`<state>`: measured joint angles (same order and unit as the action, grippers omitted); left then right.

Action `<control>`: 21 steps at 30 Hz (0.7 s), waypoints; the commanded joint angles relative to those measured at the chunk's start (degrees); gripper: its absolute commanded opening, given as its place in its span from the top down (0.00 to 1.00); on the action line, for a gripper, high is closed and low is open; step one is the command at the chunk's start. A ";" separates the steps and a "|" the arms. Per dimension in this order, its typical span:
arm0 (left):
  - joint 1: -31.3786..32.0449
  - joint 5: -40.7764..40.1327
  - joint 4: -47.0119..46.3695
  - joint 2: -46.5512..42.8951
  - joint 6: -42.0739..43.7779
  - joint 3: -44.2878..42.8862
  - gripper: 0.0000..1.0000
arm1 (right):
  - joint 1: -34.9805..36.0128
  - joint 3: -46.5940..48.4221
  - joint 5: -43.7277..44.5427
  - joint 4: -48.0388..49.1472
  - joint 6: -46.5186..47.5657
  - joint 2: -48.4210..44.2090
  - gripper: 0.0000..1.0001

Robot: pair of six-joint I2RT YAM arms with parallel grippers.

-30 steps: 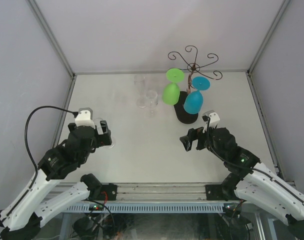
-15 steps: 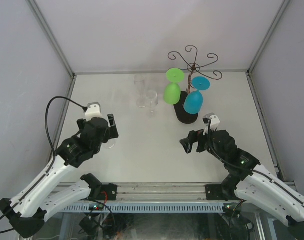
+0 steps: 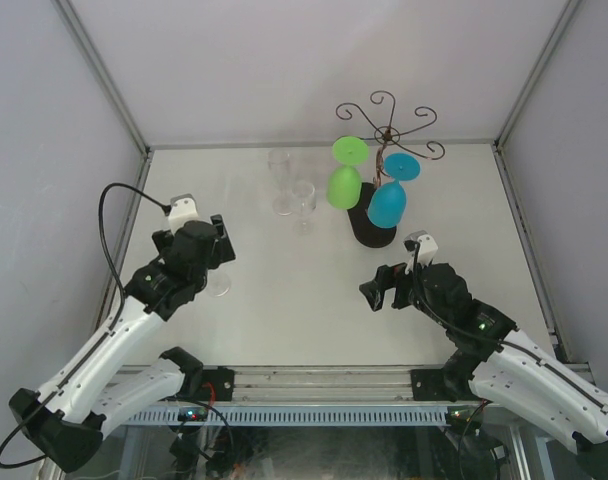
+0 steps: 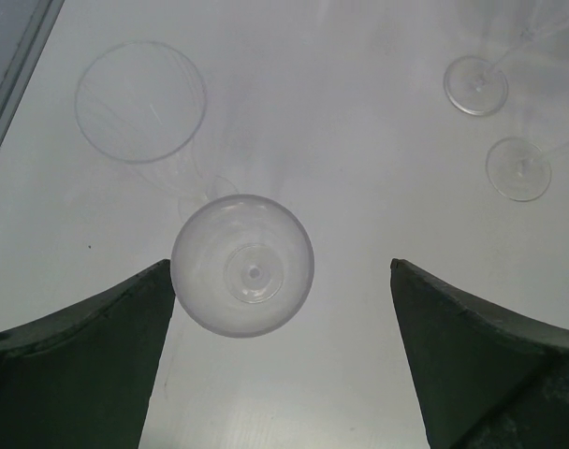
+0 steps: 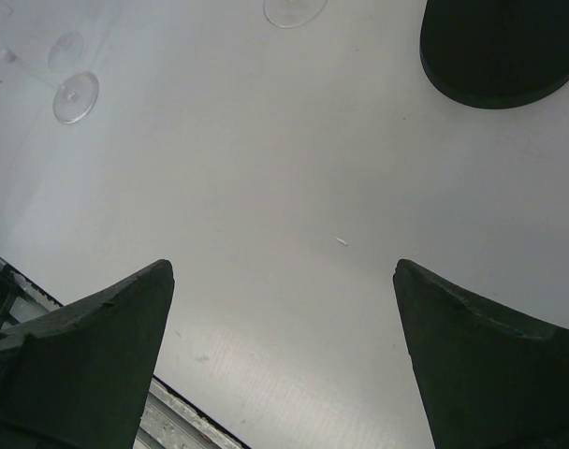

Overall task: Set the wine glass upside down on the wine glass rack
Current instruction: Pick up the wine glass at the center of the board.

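A clear wine glass stands upright on the white table and shows from straight above. My left gripper hangs open over it, with the bowl close to the left finger. From the top view this glass peeks out beside the left gripper. The wine glass rack stands at the back right on its black base. A green glass and a blue glass hang from it upside down. My right gripper is open over bare table, near the rack base.
Another clear glass stands just beyond the one under my left gripper. Two more clear glasses stand left of the rack; their feet show in the left wrist view. Frame posts and white walls enclose the table.
My left arm has reached farther over the table and to the right, ending above the clear glass. My right gripper has drifted slightly toward the near edge. Both stayed open.
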<state>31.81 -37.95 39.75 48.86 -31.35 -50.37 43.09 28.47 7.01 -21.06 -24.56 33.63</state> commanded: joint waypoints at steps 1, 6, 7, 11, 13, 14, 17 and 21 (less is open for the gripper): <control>-2.06 -1.39 -3.80 0.94 0.98 1.76 0.01 | -0.20 0.23 -0.39 2.68 -1.36 -0.19 0.00; -3.48 -1.33 -4.93 1.81 1.72 2.89 0.06 | -0.19 0.18 -0.50 2.61 -1.39 0.03 0.00; -3.63 -1.07 -5.16 2.03 1.81 3.03 0.08 | -0.20 0.18 -0.50 2.60 -1.37 0.08 0.00; -3.69 -0.69 -5.77 3.21 2.25 3.36 0.16 | -0.20 0.21 -0.37 2.60 -1.38 0.06 0.00; -3.69 -1.16 -5.89 3.47 2.50 3.43 0.20 | -0.20 0.08 -0.41 2.73 -1.47 0.08 0.00; -3.69 -1.34 -5.95 3.44 2.66 3.49 0.22 | -0.20 -0.06 -0.37 2.91 -1.50 0.12 0.00; -3.69 -1.72 -5.95 3.59 3.05 3.47 0.26 | -0.20 -0.47 -0.61 3.42 -1.74 0.21 0.00; -3.69 -1.70 -5.57 3.88 3.14 3.40 0.28 | -0.20 -0.54 -0.75 3.81 -1.73 0.41 0.00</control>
<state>28.58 -38.44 36.05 52.58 -29.12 -47.68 43.09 28.21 6.72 -19.88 -25.08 33.95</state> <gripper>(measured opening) 0.730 0.997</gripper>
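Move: The near clear wine glass stands upright under the left hand, its middle some 2 cm ahead, 2 cm to the left and 8 cm below; its rim is about at fingertip height. A second clear glass stands about 6 cm farther out and 6 cm farther left than that one. Two far clear glasses stand from this hand about 25 cm ahead and 16 cm right, and 18 cm ahead and 22 cm right. From the idle right hand the near glass is roughly 41 cm left and 6 cm ahead. Down by about 2.5 cm, after first easing roughly 1 cm forward and 1 cm left, the left hand brings its open fingers around the near glass's bowl. As it sinks, the fingers close by about a quarter of their range, one on each side of the bowl, and the wrist tilts barely 5 degrees. The hand then all but stops, fingers close beside the glass; contact can't be made out. ##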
